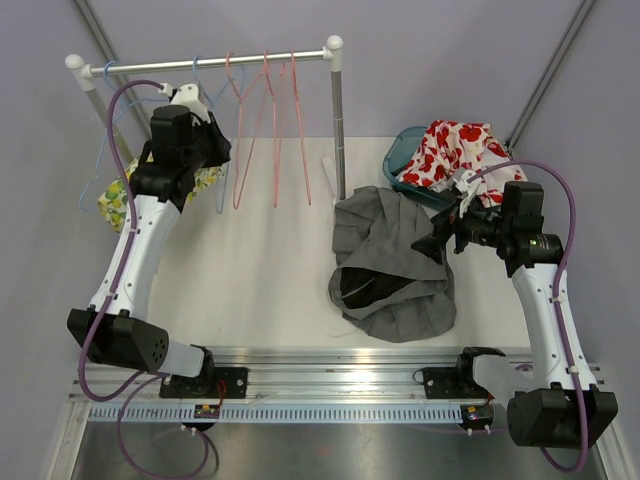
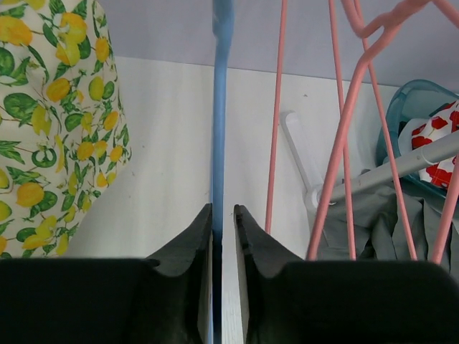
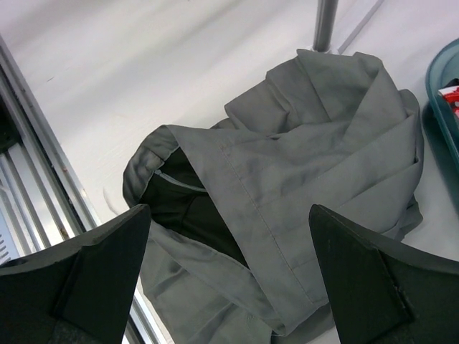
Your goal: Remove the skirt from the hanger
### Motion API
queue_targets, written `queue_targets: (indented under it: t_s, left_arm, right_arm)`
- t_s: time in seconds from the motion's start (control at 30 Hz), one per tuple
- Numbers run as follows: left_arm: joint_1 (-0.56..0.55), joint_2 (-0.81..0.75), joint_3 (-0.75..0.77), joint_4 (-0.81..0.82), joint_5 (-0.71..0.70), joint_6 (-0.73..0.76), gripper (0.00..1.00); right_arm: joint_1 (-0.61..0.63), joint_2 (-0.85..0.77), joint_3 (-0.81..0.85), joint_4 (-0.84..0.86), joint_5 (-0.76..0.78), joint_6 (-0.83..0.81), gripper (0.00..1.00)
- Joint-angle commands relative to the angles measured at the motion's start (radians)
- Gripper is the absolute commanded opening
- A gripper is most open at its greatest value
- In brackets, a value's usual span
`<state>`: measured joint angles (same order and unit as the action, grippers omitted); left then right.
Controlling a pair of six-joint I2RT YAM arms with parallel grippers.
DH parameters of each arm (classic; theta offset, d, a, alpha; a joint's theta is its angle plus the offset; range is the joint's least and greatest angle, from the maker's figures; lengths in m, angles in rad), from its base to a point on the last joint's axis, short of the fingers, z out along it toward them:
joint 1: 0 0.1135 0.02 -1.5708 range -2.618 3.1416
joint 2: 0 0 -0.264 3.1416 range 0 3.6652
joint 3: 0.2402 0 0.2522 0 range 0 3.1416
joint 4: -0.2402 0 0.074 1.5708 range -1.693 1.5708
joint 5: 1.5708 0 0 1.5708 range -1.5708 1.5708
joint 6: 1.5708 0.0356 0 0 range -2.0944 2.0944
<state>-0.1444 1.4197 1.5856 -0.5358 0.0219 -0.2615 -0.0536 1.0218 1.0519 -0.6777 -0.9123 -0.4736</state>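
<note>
A grey skirt (image 1: 390,260) lies crumpled on the table beside the rack post, its waistband and dark lining showing (image 3: 301,143). My right gripper (image 1: 440,240) hovers over it, open wide (image 3: 229,208), with nothing between its fingers. My left gripper (image 2: 223,209) is up at the rack (image 1: 200,105), jaws a narrow gap apart around the bar of a blue hanger (image 2: 222,107). The bar rests against the left finger and stands clear of the right one. A lemon-print garment (image 2: 50,115) hangs just left of that hanger (image 1: 118,195).
Several empty pink hangers (image 1: 270,120) hang from the rail (image 1: 200,65), close to the right of my left gripper (image 2: 276,107). The rack's grey post (image 1: 338,120) stands mid-table. A teal basket (image 1: 405,160) with red-flowered cloth (image 1: 455,150) sits at the back right.
</note>
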Motion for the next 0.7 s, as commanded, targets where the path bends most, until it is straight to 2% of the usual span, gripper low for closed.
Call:
queue_targets:
  t_s: [0.0, 0.03, 0.1, 0.13, 0.17, 0.23, 0.27, 0.33, 0.4, 0.43, 0.5, 0.53, 0.57, 0.67]
  left_arm:
    - [0.005, -0.060, -0.015, 0.056, 0.045, -0.004, 0.23]
    - [0.005, -0.091, -0.027, 0.056, 0.049, -0.004, 0.35]
    - [0.006, -0.126, -0.048, 0.053, 0.055, -0.005, 0.51]
    - [0.005, -0.174, -0.062, 0.057, 0.056, -0.005, 0.61]
    - [0.005, -0.197, -0.099, 0.060, 0.058, -0.005, 0.66]
    - [0.006, -0.278, -0.137, 0.068, 0.059, -0.007, 0.75]
    - [0.006, -0.312, -0.180, 0.068, 0.061, -0.005, 0.82]
    - [0.006, -0.372, -0.231, 0.071, 0.059, -0.010, 0.87]
    - [0.006, -0.479, -0.319, 0.085, 0.059, -0.019, 0.97]
    - [0.006, -0.519, -0.346, 0.085, 0.056, -0.021, 0.99]
    - [0.006, -0.622, -0.424, 0.074, 0.049, -0.024, 0.99]
    - [0.006, -0.657, -0.452, 0.074, 0.047, -0.028, 0.99]
    - [0.005, -0.689, -0.484, 0.076, 0.049, -0.028, 0.99]
    - [0.006, -0.813, -0.582, 0.059, 0.058, -0.036, 0.99]
  right_arm:
    - [-0.006, -0.012, -0.006, -0.081, -0.089, -0.156, 0.99]
    - [-0.006, -0.012, -0.016, -0.103, -0.130, -0.259, 1.00]
    - [-0.005, 0.000, -0.026, -0.195, -0.178, -0.382, 1.00]
    - [-0.003, 0.007, -0.023, -0.236, -0.222, -0.531, 0.99]
    - [-0.003, 0.014, -0.017, -0.341, -0.240, -0.618, 0.99]
    - [-0.003, 0.044, 0.000, -0.432, -0.250, -0.841, 1.00]
    - [-0.002, 0.056, 0.005, -0.478, -0.234, -0.890, 0.99]
    - [0.041, 0.110, 0.016, -0.476, -0.151, -0.922, 0.99]
    - [0.168, 0.159, 0.007, -0.426, -0.058, -0.883, 1.00]
    - [0.225, 0.170, -0.024, -0.343, 0.063, -0.848, 1.00]
    - [0.363, 0.196, -0.070, -0.262, 0.182, -0.791, 1.00]
    - [0.395, 0.204, -0.117, -0.219, 0.291, -0.774, 0.99]
    - [0.420, 0.218, -0.134, -0.138, 0.343, -0.757, 0.99]
    - [0.475, 0.297, -0.147, -0.067, 0.469, -0.721, 1.00]
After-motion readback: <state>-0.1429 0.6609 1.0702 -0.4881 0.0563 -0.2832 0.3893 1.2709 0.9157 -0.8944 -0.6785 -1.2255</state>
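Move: The left hand has the blue hanger's rod between its barely open fingers; the bar it hangs on is about 10 cm ahead, 5 cm left and 14 cm above. The lemon skirt is some 14 cm left and 3 cm ahead, the pink hangers 10 cm right and 5 cm ahead. From the right hand, the grey skirt's middle lies about 5 cm ahead, 5 cm left and 22 cm below; the bin is roughly 35 cm ahead and 14 cm right. Left hand releases blue hanger, drawing back 17 cm; open right sinks 15 cm towards grey skirt, turning counter-clockwise. ##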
